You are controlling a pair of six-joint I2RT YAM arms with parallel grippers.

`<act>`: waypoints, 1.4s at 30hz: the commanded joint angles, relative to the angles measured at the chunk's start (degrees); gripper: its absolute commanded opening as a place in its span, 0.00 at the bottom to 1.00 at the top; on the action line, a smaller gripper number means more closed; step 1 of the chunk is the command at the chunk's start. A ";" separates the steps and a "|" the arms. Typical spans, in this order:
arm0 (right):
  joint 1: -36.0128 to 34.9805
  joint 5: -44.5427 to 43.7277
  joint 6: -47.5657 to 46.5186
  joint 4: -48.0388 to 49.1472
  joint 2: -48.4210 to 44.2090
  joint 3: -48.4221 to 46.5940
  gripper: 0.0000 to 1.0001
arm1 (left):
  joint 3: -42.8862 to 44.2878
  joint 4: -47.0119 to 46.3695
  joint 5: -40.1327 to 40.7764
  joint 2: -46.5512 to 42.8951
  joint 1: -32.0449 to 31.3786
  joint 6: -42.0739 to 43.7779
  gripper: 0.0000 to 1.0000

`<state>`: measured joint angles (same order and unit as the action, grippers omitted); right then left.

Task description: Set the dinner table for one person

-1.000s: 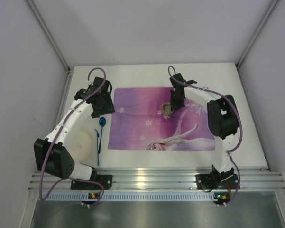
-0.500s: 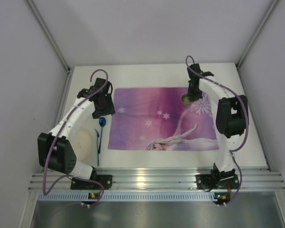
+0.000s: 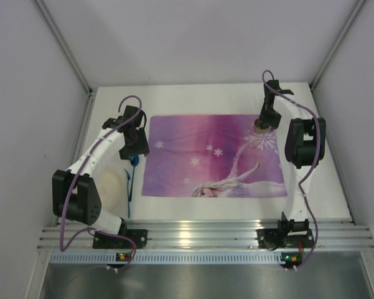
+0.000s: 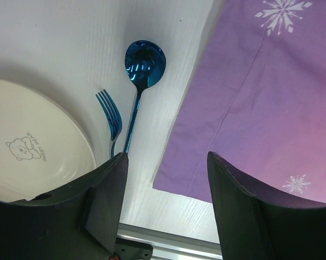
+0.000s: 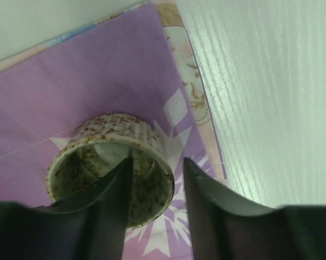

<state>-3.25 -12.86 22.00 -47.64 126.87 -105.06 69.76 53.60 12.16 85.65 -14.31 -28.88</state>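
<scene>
A speckled ceramic cup [image 3: 260, 129] [image 5: 114, 146] stands upright on the far right corner of the purple placemat [image 3: 199, 156], which lies on the white dinner table [image 3: 193, 99]. My right gripper [image 3: 262, 123] [image 5: 157, 162] is open over the cup. One finger is inside the cup, the other outside its wall with a small gap. My left gripper [image 3: 134, 151] [image 4: 167, 157] hangs open with nothing between its fingers, above the table's left strip. A blue spoon [image 4: 144, 59] and a blue fork [image 4: 111, 114] lie there.
A cream plate [image 3: 109, 187] [image 4: 32, 146] with a bear print sits left of the cutlery. The ribbed aluminium rail [image 3: 199, 233] runs along the near edge. White walls close in the table on three sides.
The right arm carried the cup from the placemat's middle to its far right corner, and its jaws have opened off the cup wall. The left gripper came down a little.
</scene>
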 commanded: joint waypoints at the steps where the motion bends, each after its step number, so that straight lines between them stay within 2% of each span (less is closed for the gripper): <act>1: -0.27 0.82 -0.03 -0.70 0.13 -1.74 0.48 | -1.46 -0.52 -0.47 1.01 1.29 1.55 0.65; 2: -0.27 0.91 0.23 -0.53 -0.13 -1.38 0.61 | -1.55 -0.43 -0.21 1.45 1.73 1.81 0.65; 4: -0.18 0.91 0.59 -0.35 -1.09 -0.15 0.71 | -1.73 -0.17 0.75 2.06 2.17 2.60 0.65; 5: -0.18 0.74 0.94 -0.26 -2.58 0.55 0.75 | -1.82 -0.08 0.93 2.94 2.96 2.87 0.65; 10: 1.04 -1.38 2.78 0.09 -10.75 6.43 0.79 | -1.90 0.19 0.76 7.16 5.77 4.89 0.63; 13: 1.93 0.99 2.97 1.67 -17.69 12.06 0.79 | -1.29 -0.95 -0.65 9.97 6.83 6.38 0.61; 19: 1.93 3.98 2.52 2.63 -27.18 20.32 0.77 | 1.26 -2.18 0.84 16.91 7.45 8.14 0.46; 23: 1.93 4.25 2.08 3.16 -30.36 25.33 0.76 | 2.66 -3.42 0.14 20.08 7.45 8.58 0.41; 30: 2.72 3.55 0.77 3.16 -33.09 28.41 0.76 | 3.10 -3.60 1.10 24.48 7.45 9.02 0.36; 40: 6.41 3.90 -1.17 2.20 -36.07 28.24 0.76 | 1.00 -3.68 1.02 31.42 10.79 8.58 0.11; 42: 6.50 4.77 -0.99 2.11 -36.60 28.59 0.75 | -0.14 -4.47 0.67 31.95 10.97 8.58 0.03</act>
<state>2.81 -9.06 22.00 -45.45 93.30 -76.01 74.11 54.13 9.39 111.07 -5.69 -20.86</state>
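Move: Below the left hand and a little to its left lies the spoon, its middle about 4 cm back, 4 cm left and 12 cm down, its bowl pointing forward. The fork's middle is some 11 cm back and 6 cm left, the plate's about 10 cm back and 18 cm left. The right fingers still straddle the near-upright cup's right rim, its middle about 3 cm left, level ahead and 2 cm down; the placemat's middle is 12 cm back and 23 cm left of that hand. Sinking about 11 cm and shifting some 4 cm left, the left hand tips its fingers some 20 degrees towards straight down, then shuts them on the spoon's neck just behind the bowl. Meanwhile the right fingers open wide and let go of the cup's rim; that hand draws back about 11 cm, rising, dipping and rising again, and ends a little farther right. ##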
